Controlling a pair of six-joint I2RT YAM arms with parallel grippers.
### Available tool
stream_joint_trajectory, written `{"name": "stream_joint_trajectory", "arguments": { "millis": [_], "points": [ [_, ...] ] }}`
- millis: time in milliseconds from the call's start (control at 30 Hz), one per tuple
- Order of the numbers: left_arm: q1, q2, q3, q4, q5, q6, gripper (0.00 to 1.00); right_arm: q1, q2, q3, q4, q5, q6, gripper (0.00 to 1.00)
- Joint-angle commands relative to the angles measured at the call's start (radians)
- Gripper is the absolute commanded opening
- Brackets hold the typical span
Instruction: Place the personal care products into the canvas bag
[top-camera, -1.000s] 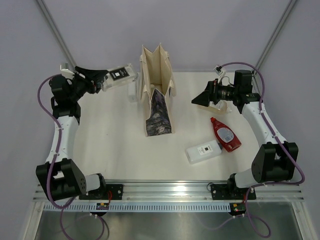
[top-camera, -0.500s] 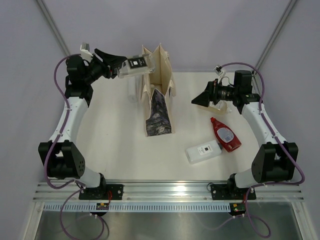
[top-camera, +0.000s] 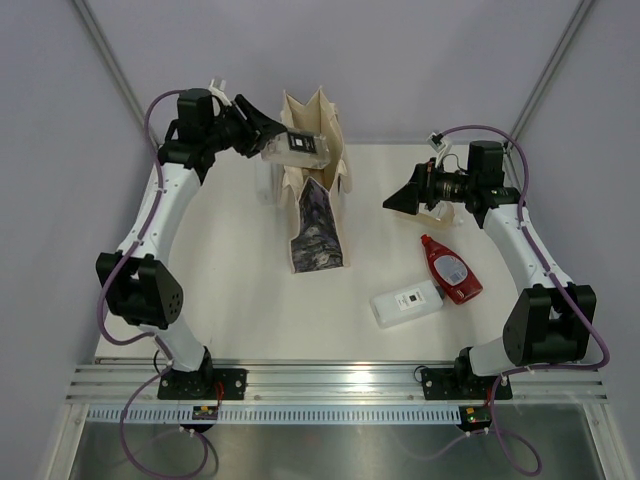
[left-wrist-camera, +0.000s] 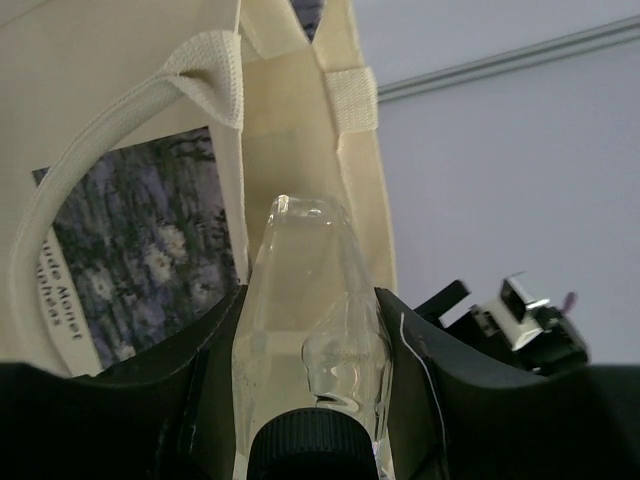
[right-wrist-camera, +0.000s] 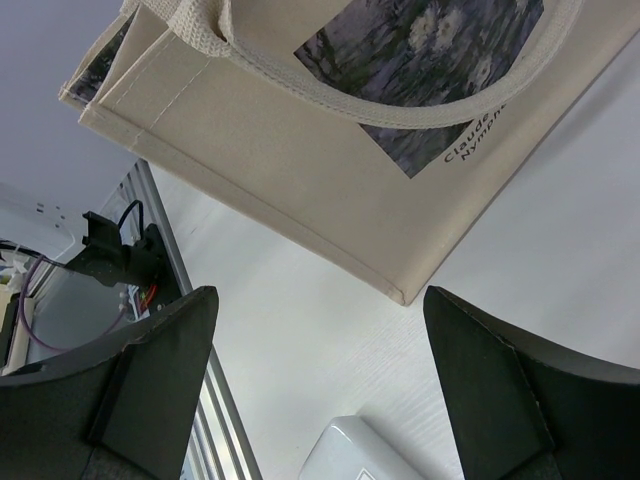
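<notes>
My left gripper (top-camera: 270, 135) is shut on a clear bottle with a black cap (top-camera: 297, 147) and holds it over the open top of the canvas bag (top-camera: 318, 215). In the left wrist view the clear bottle (left-wrist-camera: 310, 330) lies between the black fingers (left-wrist-camera: 205, 340), pointing at the bag (left-wrist-camera: 120, 130). The beige bag stands upright mid-table with its dark painting print facing front. My right gripper (top-camera: 398, 201) hangs open and empty to the right of the bag (right-wrist-camera: 300, 150). A flat red bottle (top-camera: 450, 270) and a white rectangular bottle (top-camera: 407, 303) lie front right.
A pale translucent item (top-camera: 263, 182) stands just left of the bag. Something tan (top-camera: 436, 215) lies under my right wrist, mostly hidden. The corner of the white bottle (right-wrist-camera: 370, 455) shows below my right jaws. The metal rail (top-camera: 330, 380) runs along the near edge.
My left arm has swung from the table's left side rightward and back, carrying the clear bottle up to the bag's open top. The right arm has not moved.
</notes>
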Motion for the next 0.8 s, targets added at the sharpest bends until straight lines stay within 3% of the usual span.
{"name": "stream_joint_trajectory", "arguments": {
  "millis": [0,233,400,433,533,767],
  "points": [
    [-0.040,0.014,0.171,-0.027,-0.047,0.093,0.21,-0.004,-0.032,-0.001,0.011,-0.018,-0.020,0.92],
    [-0.124,0.111,0.358,-0.215,-0.202,0.271,0.48,-0.002,-0.027,-0.012,0.013,-0.008,-0.023,0.92],
    [-0.180,0.163,0.418,-0.272,-0.287,0.345,0.57,-0.004,-0.019,-0.008,-0.006,-0.001,-0.040,0.92],
    [-0.186,0.172,0.420,-0.279,-0.297,0.361,0.67,-0.004,-0.019,-0.008,-0.007,-0.001,-0.046,0.92],
    [-0.212,0.194,0.437,-0.294,-0.332,0.394,0.84,-0.002,-0.016,-0.001,-0.032,0.002,-0.078,0.92],
    [-0.223,0.199,0.466,-0.297,-0.347,0.438,0.86,-0.004,-0.004,0.038,-0.134,0.041,-0.194,0.92]
  ]
}}
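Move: My left hand grips a clear bottle by its black-capped end. The canvas bag's mouth is about 9 cm to my right, level with me front to back and some 6 cm lower. The white box stands roughly 15 cm ahead, 6 cm left and 32 cm below; the amber bottle lies about 37 cm right, 9 cm ahead and 32 cm below. From my right hand, the mouth is some 11 cm ahead, 15 cm left and 3 cm up. I carry the clear bottle about 6 cm to the right over the bag's mouth with my left hand, sinking some 2.5 cm and rolling the hand's right side down by roughly 25 degrees. Near the lowest point I spread my fingers wide, let go of the bottle into the bag, and rise again by about as much. ##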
